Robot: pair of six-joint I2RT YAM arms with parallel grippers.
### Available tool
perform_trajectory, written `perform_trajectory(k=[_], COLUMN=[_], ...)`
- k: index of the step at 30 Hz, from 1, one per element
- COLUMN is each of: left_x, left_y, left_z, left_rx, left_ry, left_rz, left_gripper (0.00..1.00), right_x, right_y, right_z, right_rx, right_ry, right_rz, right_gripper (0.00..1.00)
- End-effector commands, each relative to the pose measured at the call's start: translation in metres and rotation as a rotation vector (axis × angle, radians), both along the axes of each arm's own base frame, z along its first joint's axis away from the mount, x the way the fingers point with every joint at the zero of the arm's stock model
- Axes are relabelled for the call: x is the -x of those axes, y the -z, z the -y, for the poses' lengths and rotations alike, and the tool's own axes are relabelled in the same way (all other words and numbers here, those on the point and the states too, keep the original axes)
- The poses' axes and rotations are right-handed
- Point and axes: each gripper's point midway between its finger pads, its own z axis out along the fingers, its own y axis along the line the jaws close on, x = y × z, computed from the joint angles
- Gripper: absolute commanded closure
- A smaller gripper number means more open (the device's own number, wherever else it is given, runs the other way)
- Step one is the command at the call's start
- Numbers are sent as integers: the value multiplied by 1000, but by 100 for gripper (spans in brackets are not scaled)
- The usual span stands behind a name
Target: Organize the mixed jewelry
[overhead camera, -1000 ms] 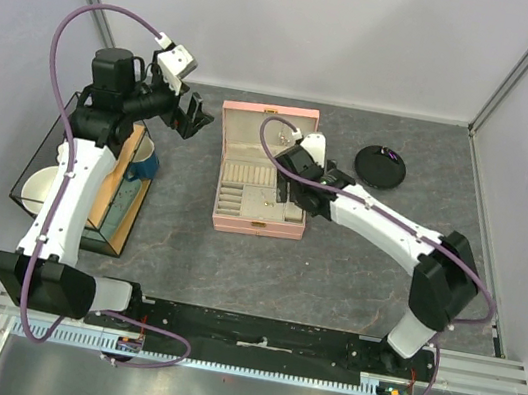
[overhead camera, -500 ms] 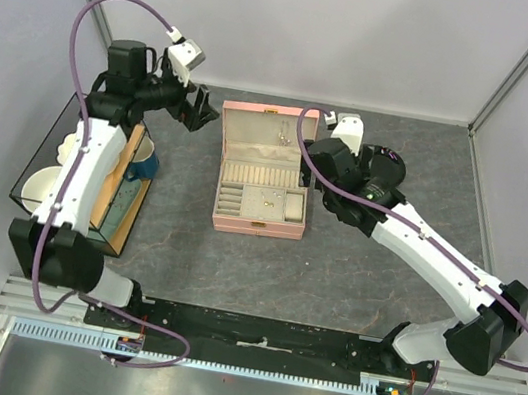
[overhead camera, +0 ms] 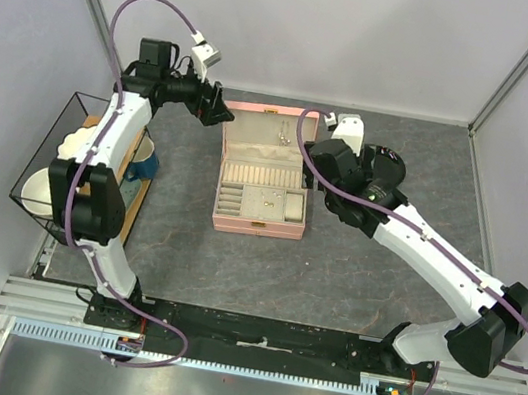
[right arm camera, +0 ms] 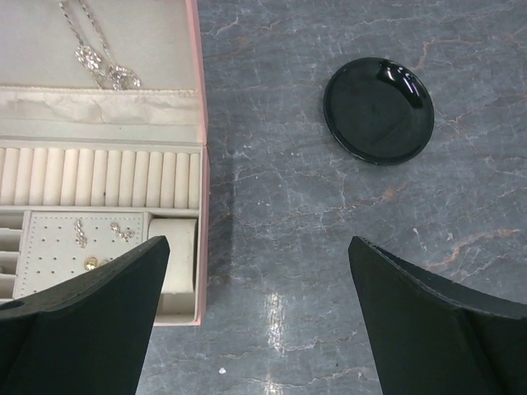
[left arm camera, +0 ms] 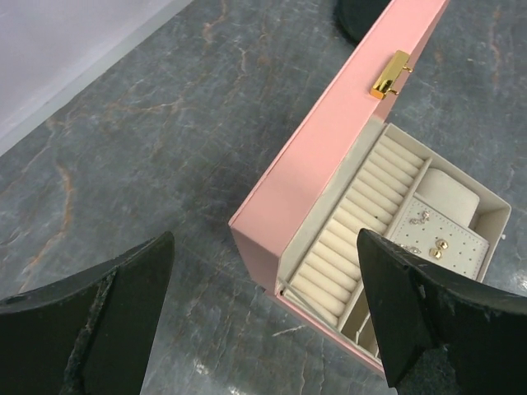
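The pink jewelry box [overhead camera: 256,219] lies open mid-table. Of the mixed jewelry, a thin silvery chain [right arm camera: 103,62] rests in the lid, and small earring pieces [right arm camera: 99,234] sit on the perforated pad, which the left wrist view shows too [left arm camera: 428,239]. My left gripper [overhead camera: 220,111] hovers at the box's back-left corner, open, with nothing between its fingers [left arm camera: 123,304]. My right gripper [right arm camera: 258,243] hangs open over bare table just right of the box, holding nothing. From above, its fingers are partly hidden under the wrist.
A round black disc [right arm camera: 379,109] lies on the table right of the box, behind the right arm. A beige cushion pad [right arm camera: 173,255] fills the box's front-right cell. At the far left stands a wire rack [overhead camera: 40,155] with a blue mug [overhead camera: 144,159].
My right gripper rose out of the box, shifted right toward the disc and spread wider, then slowed. The left arm swung right to the box's back-left corner.
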Motion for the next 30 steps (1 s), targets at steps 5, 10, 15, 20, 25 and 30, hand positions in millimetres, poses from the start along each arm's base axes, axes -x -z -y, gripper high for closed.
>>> perform_trajectory(k=[5,10,15,20,25,30], left_x=[3,36,80,107,140,174], left_y=[-3,14,19,22,14,8], left_z=[38,57,54,44,36,34], left_rx=[98,107,81,34,10,19], left_ry=[244,318,346,310,280,286], left_rz=[111,124,146,178,199,202], left_gripper=[1,1,1,1,1,1], right_x=[4,6,8,10,13,15], right_y=[10,19,19,19,25,29], right_z=[-4,-8,-3,-2,-4,-1], right_rx=[-17,-33,-27,-30,-35,-34], right_ry=[-31,-42,-37,-39,-51,-49], right_rz=[-17,-41,-36,-36,-55,-59], right_gripper=[2,2,2,2,2,2])
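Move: The raised lid of the jewelry box is just off the open left hand: its middle is about 9 cm to the right, 3 cm back and 7 cm below, with the upper left corner much closer. The box tray lies some 12 cm back, 9 cm right and 18 cm below. From the right hand, the lid is about 11 cm left, 10 cm ahead and 7 cm below; the black plate is 11 cm ahead, 11 cm right and 20 cm below. Down and to the right first, about 5 cm each way, the left hand closes in on the lid's upper left corner with its fingers wide open, then sweeps back some 15 cm, pushing the lid over towards the tray and rising slightly as it goes. The wrist turns about 15 degrees clockwise. The open right hand sinks about 4 cm beside the box's right side. ##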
